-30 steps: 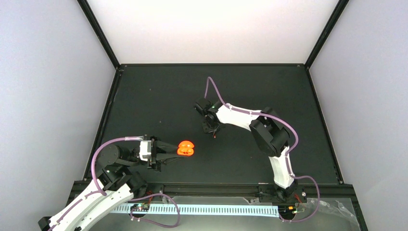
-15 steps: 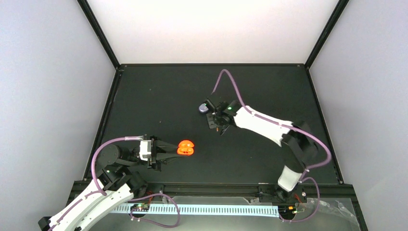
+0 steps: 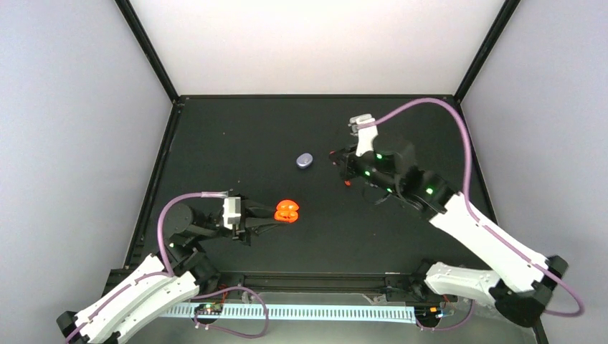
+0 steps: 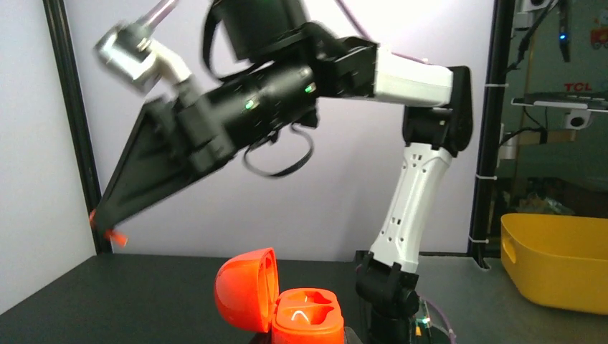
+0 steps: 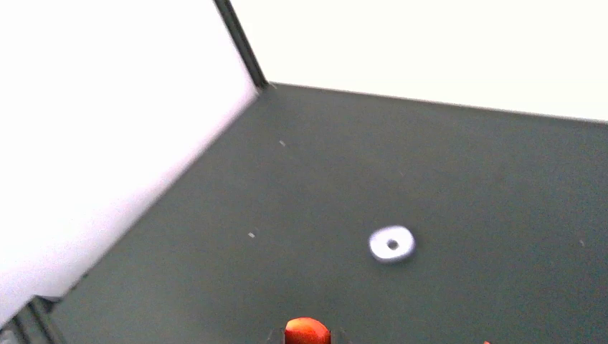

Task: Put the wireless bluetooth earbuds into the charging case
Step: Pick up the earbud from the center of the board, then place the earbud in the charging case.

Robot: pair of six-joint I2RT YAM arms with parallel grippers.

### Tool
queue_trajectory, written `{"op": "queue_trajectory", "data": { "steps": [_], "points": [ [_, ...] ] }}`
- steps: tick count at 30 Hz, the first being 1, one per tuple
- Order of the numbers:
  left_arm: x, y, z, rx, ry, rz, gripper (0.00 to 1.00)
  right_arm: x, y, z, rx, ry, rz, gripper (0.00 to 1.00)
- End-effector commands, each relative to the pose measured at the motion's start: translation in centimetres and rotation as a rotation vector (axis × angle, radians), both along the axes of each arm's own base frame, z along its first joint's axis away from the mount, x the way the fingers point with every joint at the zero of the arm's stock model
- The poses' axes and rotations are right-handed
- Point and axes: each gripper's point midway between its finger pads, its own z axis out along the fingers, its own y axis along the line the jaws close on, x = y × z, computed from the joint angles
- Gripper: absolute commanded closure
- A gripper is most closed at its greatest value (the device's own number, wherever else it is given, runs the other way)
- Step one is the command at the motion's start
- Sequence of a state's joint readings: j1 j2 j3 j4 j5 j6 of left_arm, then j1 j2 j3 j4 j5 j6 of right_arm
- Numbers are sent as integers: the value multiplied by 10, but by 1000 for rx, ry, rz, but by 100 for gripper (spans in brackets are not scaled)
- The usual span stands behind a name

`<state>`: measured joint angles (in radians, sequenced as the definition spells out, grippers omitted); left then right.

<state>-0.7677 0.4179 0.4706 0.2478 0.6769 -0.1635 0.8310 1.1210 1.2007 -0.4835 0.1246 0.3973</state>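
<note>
The charging case (image 3: 287, 211) is orange-red with its lid swung open, and my left gripper (image 3: 278, 216) is shut on its base, holding it low over the near-left table. In the left wrist view the case (image 4: 305, 315) shows two hollow seats beside its upright lid. My right gripper (image 3: 343, 170) hangs raised over the middle-right of the table, shut on a red-orange earbud (image 5: 307, 331). From the left wrist that gripper (image 4: 104, 222) points down-left, well above and left of the case, with the earbud (image 4: 115, 235) at its tip.
A closed pale purple case (image 3: 305, 160) lies on the black table (image 3: 236, 143) left of my right gripper, also seen as the case (image 5: 392, 244) in the right wrist view. Grey walls enclose the table. A yellow bin (image 4: 559, 265) stands beyond the right side.
My right arm has lifted and swung right and back with the earbud, uncovering the purple case. My left gripper has carried the open case slightly right and away from me.
</note>
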Motion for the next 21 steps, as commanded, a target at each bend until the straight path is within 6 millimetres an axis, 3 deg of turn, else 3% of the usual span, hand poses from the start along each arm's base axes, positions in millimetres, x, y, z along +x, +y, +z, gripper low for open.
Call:
{"op": "queue_trajectory", "data": {
  "steps": [1, 9, 21],
  "points": [
    [4, -4, 34, -57, -64, 7, 98, -28, 0, 57, 149, -163, 128, 91],
    [16, -17, 57, -107, -91, -9, 98, -89, -7, 138, 374, -392, 357, 90],
    [19, -9, 86, -230, -106, 17, 99, -146, 7, 203, 475, -588, 509, 90]
  ]
}}
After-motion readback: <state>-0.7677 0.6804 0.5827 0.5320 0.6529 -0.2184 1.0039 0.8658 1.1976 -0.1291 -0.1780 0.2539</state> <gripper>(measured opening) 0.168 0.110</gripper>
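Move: The open orange case in the left fingers lies about 16 cm back and 10 cm left of the right hand, roughly level with it. From the right hand, the purple case lies about 19 cm ahead, 9 cm left and 32 below; the loose orange earbud is some 11 cm ahead, 4 right, equally low. From the left hand, the held earbud is about 16 cm ahead, 11 right. Right hand carries the pinched earbud up some 17 cm and back 13; left raises the open case 5. ##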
